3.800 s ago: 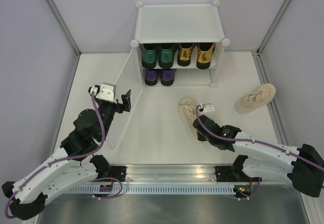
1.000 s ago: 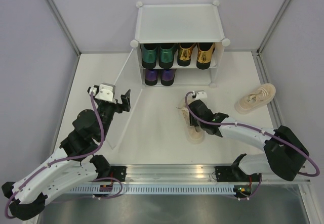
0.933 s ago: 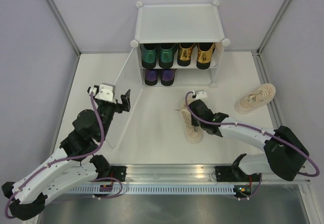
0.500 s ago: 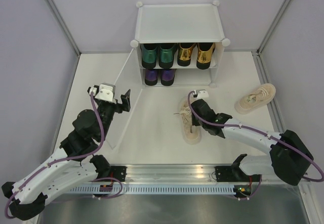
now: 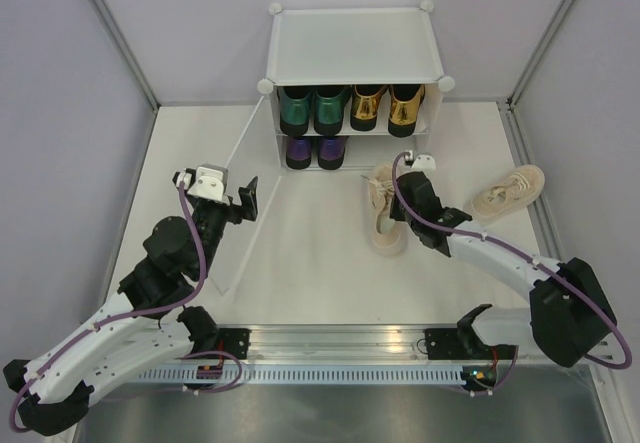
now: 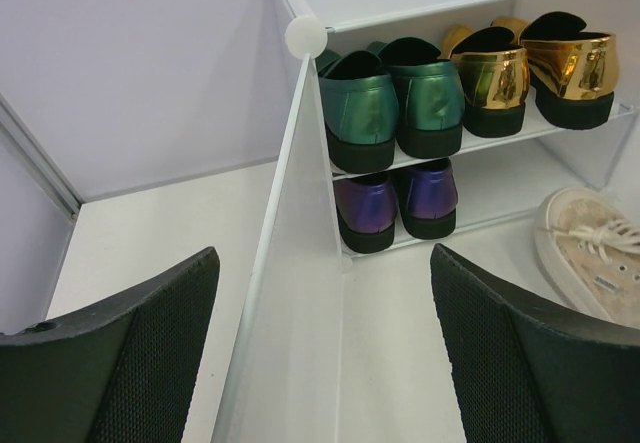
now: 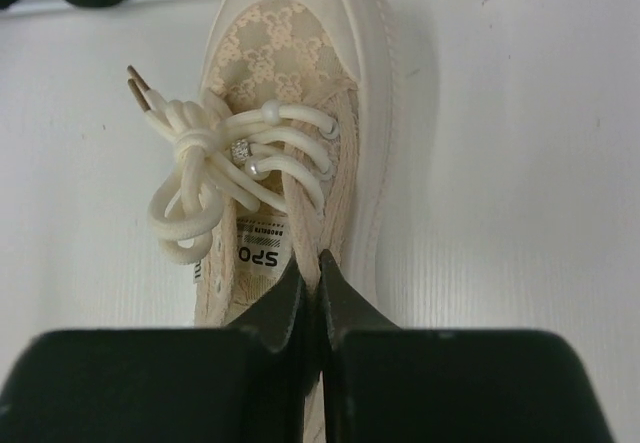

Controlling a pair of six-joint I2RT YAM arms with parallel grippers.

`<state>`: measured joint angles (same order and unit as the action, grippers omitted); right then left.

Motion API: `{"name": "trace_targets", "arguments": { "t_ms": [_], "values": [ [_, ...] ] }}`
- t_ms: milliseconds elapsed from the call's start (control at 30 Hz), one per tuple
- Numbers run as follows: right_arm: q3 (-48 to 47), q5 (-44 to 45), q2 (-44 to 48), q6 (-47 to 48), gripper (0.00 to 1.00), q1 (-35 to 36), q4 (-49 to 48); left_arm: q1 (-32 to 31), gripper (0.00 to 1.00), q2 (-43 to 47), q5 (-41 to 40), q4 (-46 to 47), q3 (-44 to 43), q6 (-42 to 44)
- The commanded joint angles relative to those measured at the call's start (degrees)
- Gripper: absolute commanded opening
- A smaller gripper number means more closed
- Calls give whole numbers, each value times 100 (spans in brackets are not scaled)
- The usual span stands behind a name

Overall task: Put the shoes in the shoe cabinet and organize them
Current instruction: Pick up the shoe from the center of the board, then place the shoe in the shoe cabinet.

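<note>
The shoe cabinet stands at the back with its door panel swung open to the left. Green loafers and gold loafers fill the upper tier, and purple shoes sit at the left of the lower tier. My right gripper is shut on the side collar of a beige sneaker, its toe pointing at the lower tier's right half. The other beige sneaker lies to the right. My left gripper is open astride the door panel's edge.
Lilac walls enclose the white table on three sides. The right half of the lower tier holds nothing. The metal rail with both arm bases runs along the near edge.
My right gripper closed on the sneaker and carried it back, toward the cabinet, turning its toe to the lower tier. The left arm stayed still.
</note>
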<state>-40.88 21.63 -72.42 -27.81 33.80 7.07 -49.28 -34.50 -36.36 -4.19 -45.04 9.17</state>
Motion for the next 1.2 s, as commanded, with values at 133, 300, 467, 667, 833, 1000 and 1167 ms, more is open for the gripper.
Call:
{"name": "trace_targets", "arguments": {
  "t_ms": [133, 300, 467, 667, 833, 1000, 1167],
  "values": [
    [-851, -361, -474, 109, 1, -479, -1505, -29, 89, 22, 15, 181, -5, 182],
    [-1229, -554, -1018, 13, 1, -778, -1902, -29, 89, 49, 32, 181, -5, 155],
    [-1492, -694, -1685, -163, 1, -980, -2429, -29, 89, 66, 32, 190, -5, 164],
    [-1686, -958, -2433, -356, 1, -1130, -3202, -29, 89, 58, 50, 181, 12, 147],
    [-1958, -1275, -2795, -470, 1, -1288, -3256, -29, 89, 31, 50, 181, 21, 147],
    [-2011, -1477, -2988, -453, 1, -1420, -3370, -29, 89, 40, 85, 199, 21, 129],
    [-2195, -1495, -3181, -488, 2, -1482, -3274, -29, 89, 14, 85, 190, 21, 138]
  ]
}}
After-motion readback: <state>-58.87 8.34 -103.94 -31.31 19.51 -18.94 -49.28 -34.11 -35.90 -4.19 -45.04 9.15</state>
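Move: The white shoe is already off the board, its right-hand rim pinched in my right hand. Its place, the free floor of the lower shelf, lies about 26 cm ahead, 6 cm left and 5 cm lower. The right purple shoe fills the space 9 cm left of that place; the right gold shoe's heel is some 20 cm ahead of my hand, not off to either side, 12 cm up. From my left hand that place is roughly 33 cm ahead, 27 cm right, 29 cm below. I carry the white shoe toe-first into the lower compartment with my right hand, some 16 cm forward, to the right of the purple pair and under the gold shoe. My path arcs up about 3 cm, then sinks again to slightly below where it began, while my wrist rolls its left side up about 15 degrees and noses up a little. My fingers stay shut on the rim. ##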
